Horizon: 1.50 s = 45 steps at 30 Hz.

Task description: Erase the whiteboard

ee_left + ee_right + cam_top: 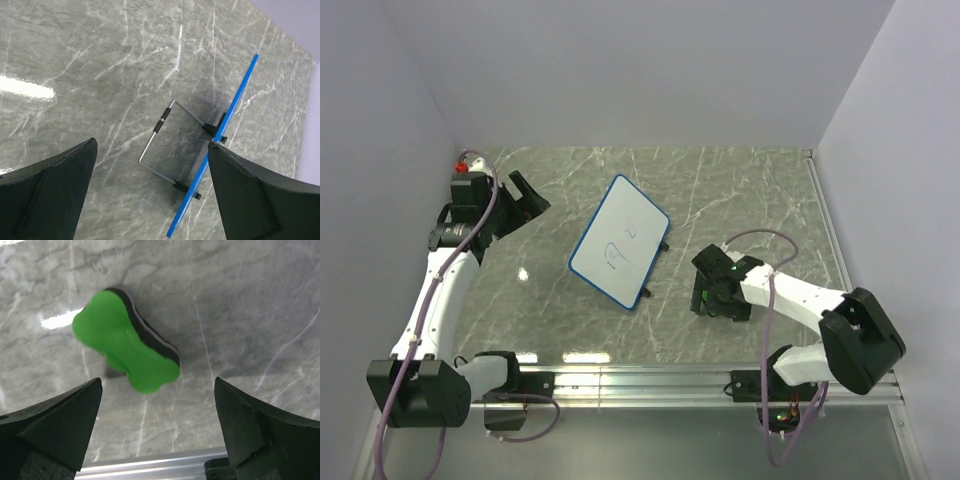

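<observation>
The whiteboard [620, 240], white with a blue rim and dark handwritten marks, stands tilted on a wire stand in the middle of the table. In the left wrist view it shows edge-on as a blue strip [235, 105], with its wire stand [156, 131] behind it. My left gripper [525, 195] is open and empty, to the left of and behind the board [152, 200]. My right gripper [715, 295] is open, pointing down to the right of the board. A green bow-shaped eraser [125, 347] with a black underside lies on the table just beyond its fingertips [157, 430]; it is mostly hidden in the top view.
A metal rail [650, 380] runs along the near table edge and shows close under the right gripper [150, 467]. Plain walls close in the table on the left [380, 150], back and right [900, 150].
</observation>
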Tool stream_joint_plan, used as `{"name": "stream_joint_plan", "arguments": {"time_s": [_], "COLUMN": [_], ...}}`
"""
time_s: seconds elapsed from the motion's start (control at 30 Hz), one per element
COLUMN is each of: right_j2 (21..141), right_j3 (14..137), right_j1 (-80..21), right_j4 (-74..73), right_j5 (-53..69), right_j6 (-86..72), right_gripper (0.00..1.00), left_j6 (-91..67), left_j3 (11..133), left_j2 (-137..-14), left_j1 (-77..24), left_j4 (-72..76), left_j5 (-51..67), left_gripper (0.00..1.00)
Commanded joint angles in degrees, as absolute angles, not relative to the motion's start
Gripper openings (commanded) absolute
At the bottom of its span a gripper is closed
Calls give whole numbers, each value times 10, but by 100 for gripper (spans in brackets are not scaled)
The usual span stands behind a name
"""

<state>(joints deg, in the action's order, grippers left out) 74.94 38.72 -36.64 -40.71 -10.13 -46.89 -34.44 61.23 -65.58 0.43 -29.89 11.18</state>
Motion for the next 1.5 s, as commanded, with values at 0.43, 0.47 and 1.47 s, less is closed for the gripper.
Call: {"name": "stream_joint_plan", "arguments": {"time_s": [0.43, 0.47, 1.47], "right_j2": [874, 876, 890], "right_j3": [497, 492, 462], "right_j1": [-371, -371, -375], "right_j4": [-376, -372, -361], "right_j5": [-153, -146, -113], "right_j6": [-395, -396, -415], "right_gripper": [94, 91, 15], "left_j6": [-322, -321, -317], "left_j3": [606, 606, 600], "left_j2": [-621, -621, -636], "left_j1": [-14, -14, -14], "left_j4": [-301, -301, -280], "left_j5": [116, 116, 130], "left_gripper": [98, 98, 99]}}
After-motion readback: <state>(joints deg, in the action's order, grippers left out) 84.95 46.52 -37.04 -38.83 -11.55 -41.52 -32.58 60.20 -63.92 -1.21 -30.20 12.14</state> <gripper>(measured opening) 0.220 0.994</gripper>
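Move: The green eraser lies just ahead of my right hand, about 3 cm forward, 2 cm left and 1 cm below the open fingers, set slantwise. The whiteboard stands some 15 cm ahead and 20 cm left of that hand, its middle about 8 cm higher, and its nearer black foot is about 3 cm ahead and 16 cm left at fingertip level. From my left hand the eraser is roughly 38 cm right, 14 cm back and 22 cm down. Staying low, I slide my open right hand forward about 5 cm and slightly left over the green eraser, then ease it back some 2 cm. As it eases back, the fingers go from wide open to nearly shut and pinch the eraser across its narrow waist, keeping that grip with the hand pointing down. ##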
